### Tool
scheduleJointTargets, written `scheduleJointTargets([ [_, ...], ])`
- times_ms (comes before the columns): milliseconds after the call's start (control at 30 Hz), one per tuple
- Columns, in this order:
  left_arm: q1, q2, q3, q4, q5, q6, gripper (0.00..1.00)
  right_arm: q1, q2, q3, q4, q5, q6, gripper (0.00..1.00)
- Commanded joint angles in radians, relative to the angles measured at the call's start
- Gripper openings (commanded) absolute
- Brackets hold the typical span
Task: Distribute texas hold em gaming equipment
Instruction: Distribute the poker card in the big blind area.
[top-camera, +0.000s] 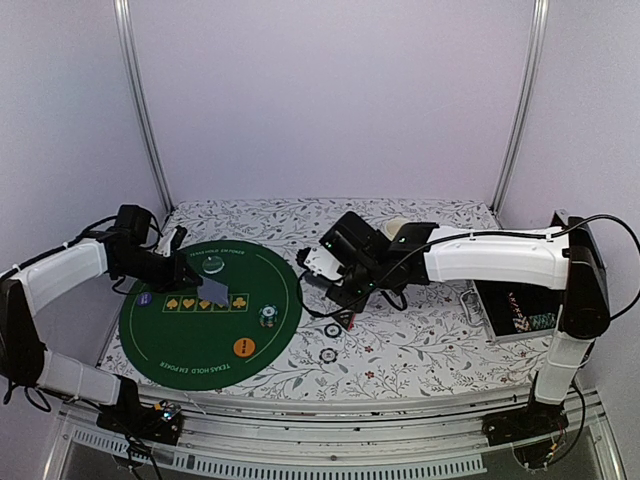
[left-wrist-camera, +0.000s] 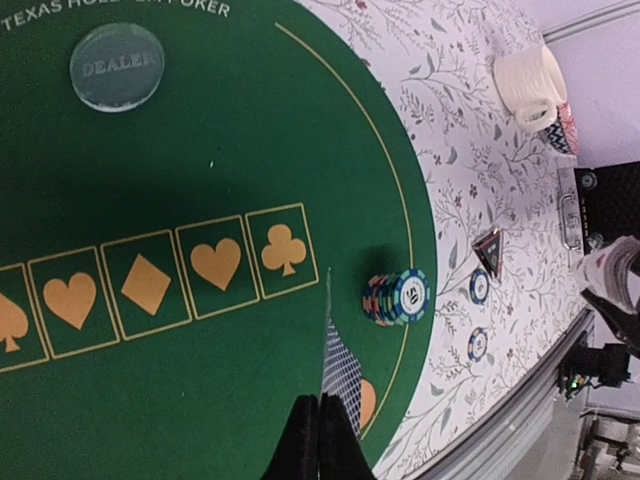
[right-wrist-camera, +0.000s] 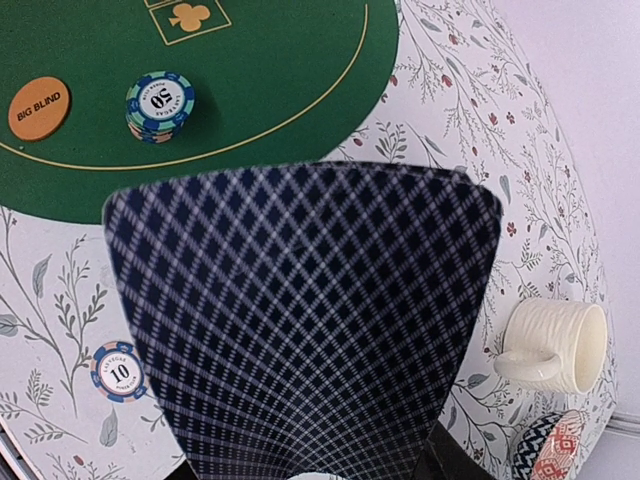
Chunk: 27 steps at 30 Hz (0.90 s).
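Note:
My left gripper (left-wrist-camera: 320, 432) is shut on one grey-blue-backed playing card (left-wrist-camera: 341, 372), held edge-on well above the green mat (left-wrist-camera: 200, 160). The card partly hides the orange disc button (left-wrist-camera: 367, 402). A stack of poker chips (left-wrist-camera: 398, 298) stands to the card's right, near the mat's rim. The clear dealer disc (left-wrist-camera: 116, 66) lies at the mat's far side. My right gripper (top-camera: 325, 268) is shut on a bowed deck of playing cards (right-wrist-camera: 300, 320) beside the mat. Two single chips (top-camera: 332, 330) (top-camera: 328, 355) and the black-and-red triangular marker (top-camera: 345, 318) lie on the floral cloth.
A cream mug (right-wrist-camera: 555, 347) and a red-patterned small dish (right-wrist-camera: 550, 450) sit on the cloth behind the right gripper. An open metal case (top-camera: 515, 310) stands at the right by the right arm. The table's front rail (top-camera: 330, 440) runs along the near edge.

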Motion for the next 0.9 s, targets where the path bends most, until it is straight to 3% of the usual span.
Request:
scheduleJointTargets([
  [0, 0.006, -0.015, 0.017, -0.129, 0.011, 0.039, 0.0, -0.006, -0.056, -0.015, 0.051, -0.005, -0.004, 0.45],
  [300, 0.048, -0.038, 0.018, -0.034, -0.016, -0.053, 0.0, -0.005, -0.072, -0.049, 0.087, -0.013, -0.011, 0.45],
  [500, 0.25, -0.033, -0.042, 0.019, -0.021, -0.131, 0.0, -0.015, -0.098, -0.091, 0.122, -0.021, -0.031, 0.45],
  [867, 0.46, -0.073, -0.161, 0.02, -0.053, -0.252, 0.0, -0.054, -0.136, -0.176, 0.182, -0.057, -0.045, 0.45],
])
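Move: The left hand, holding the poker card, has the small blind disc about 13 cm to its left, 4 cm ahead and 12 cm below. At that table height, the spade square lies 6 cm left and 3 cm ahead, the red chip stack 9 cm left and 10 cm ahead, and the dealer button 13 cm ahead and 4 cm right. From the right hand, holding the deck, the small blind is some 41 cm left, 6 cm ahead and 13 cm lower. The left hand, keeping the card pinched in its shut fingers, first eases back a little over 1 cm, hovers, then sweeps about 12 cm left over the suit squares towards the small blind disc, swinging counter-clockwise some 30 degrees as it goes, tipping its fingers a little more steeply down and sinking about 4 cm late in the sweep. The right hand keeps its grip on the deck off the table and drifts roughly 2 cm right, away from the mat. ##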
